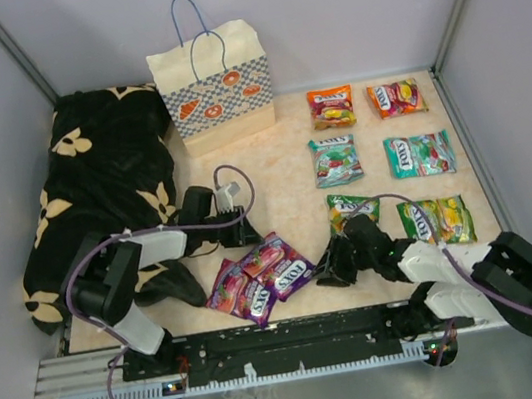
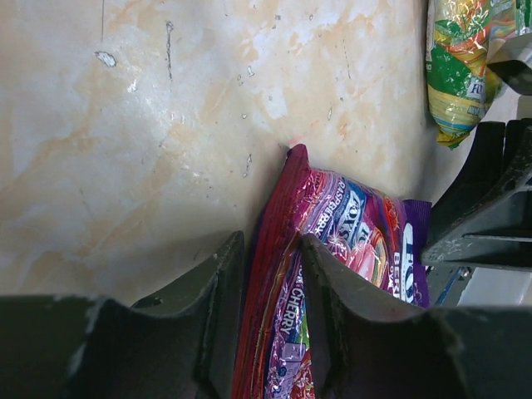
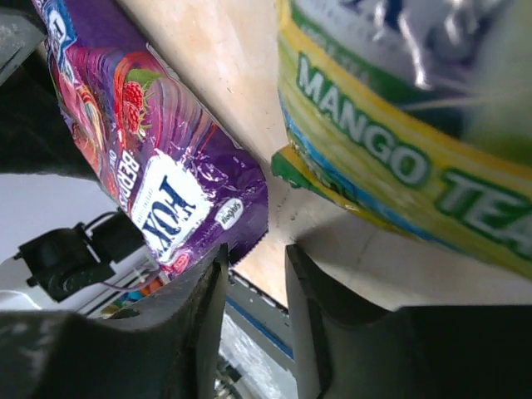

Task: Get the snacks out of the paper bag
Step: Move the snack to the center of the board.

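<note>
The cream paper bag (image 1: pixel 213 86) stands upright at the back. Several snacks lie in rows on the right: orange (image 1: pixel 331 106), teal (image 1: pixel 336 160) and green (image 1: pixel 436 220). A pile of red and purple packets (image 1: pixel 258 277) lies near the front. My left gripper (image 1: pixel 247 235) (image 2: pixel 273 241) is part open around the edge of the red cherry packet (image 2: pixel 283 316), with a purple packet (image 2: pixel 374 241) beside it. My right gripper (image 1: pixel 330 272) (image 3: pixel 255 249) stands narrowly open and holds nothing. The corner of a purple packet (image 3: pixel 158 158) lies just past its tips, and a green mango packet (image 3: pixel 399 141) lies close by.
A black flower-patterned cloth (image 1: pixel 100 175) covers the table's left side, beside the left arm. The table's front rail (image 1: pixel 289 343) runs right in front of the pile. The two grippers face each other across the pile. Grey walls close in the table's sides and back.
</note>
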Controlling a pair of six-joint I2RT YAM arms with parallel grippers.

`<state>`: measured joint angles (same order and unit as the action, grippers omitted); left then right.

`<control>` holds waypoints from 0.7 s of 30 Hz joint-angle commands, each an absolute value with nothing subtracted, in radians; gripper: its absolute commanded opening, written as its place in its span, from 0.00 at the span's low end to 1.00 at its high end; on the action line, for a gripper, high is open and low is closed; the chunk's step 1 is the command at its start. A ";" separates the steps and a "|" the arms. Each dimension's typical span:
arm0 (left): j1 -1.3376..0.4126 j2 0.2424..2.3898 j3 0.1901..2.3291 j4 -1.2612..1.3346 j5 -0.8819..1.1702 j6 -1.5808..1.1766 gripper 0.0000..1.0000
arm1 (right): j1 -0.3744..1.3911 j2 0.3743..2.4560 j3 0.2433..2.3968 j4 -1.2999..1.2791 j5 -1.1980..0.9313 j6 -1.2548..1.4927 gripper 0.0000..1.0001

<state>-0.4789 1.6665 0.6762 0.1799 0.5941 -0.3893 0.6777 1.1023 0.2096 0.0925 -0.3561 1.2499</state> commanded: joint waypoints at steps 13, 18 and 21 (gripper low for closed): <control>-0.424 1.686 0.626 0.300 0.741 -0.524 0.00 | 0.686 1.379 0.513 0.234 -0.341 1.135 0.00; -0.365 1.672 0.700 0.234 0.668 -0.509 0.00 | 0.617 1.483 0.721 0.158 -0.370 1.010 0.00; -0.329 1.649 0.739 0.200 0.570 -0.500 0.00 | 0.579 1.578 0.882 0.072 -0.381 0.904 0.00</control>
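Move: The purple snack to be gripped, the farther of two, has its middle about 7 cm back and 4 cm right of the left hand and a centimetre lower; from the right hand it is 3 cm ahead, some 9 cm left and 1 cm lower. The second purple snack lies about 11 cm back and 5 cm left of the left hand. The green-yellow snack is roughly 10 cm ahead and 9 cm right of the right hand. The right hand slips a couple of centimetres left onto the near right corner of the farther purple snack and shuts on it, while the left hand eases back slightly and, a moment later, pinches the left end already between its fingers. The right then speeds up and carries its end about 11 cm forward, 6 cm left and 5 cm up, past the green-yellow snack, fingers tipping up some 10 degrees, as the left finishes about 3 cm forward and 2.5 cm left, turning slightly counter-clockwise. ##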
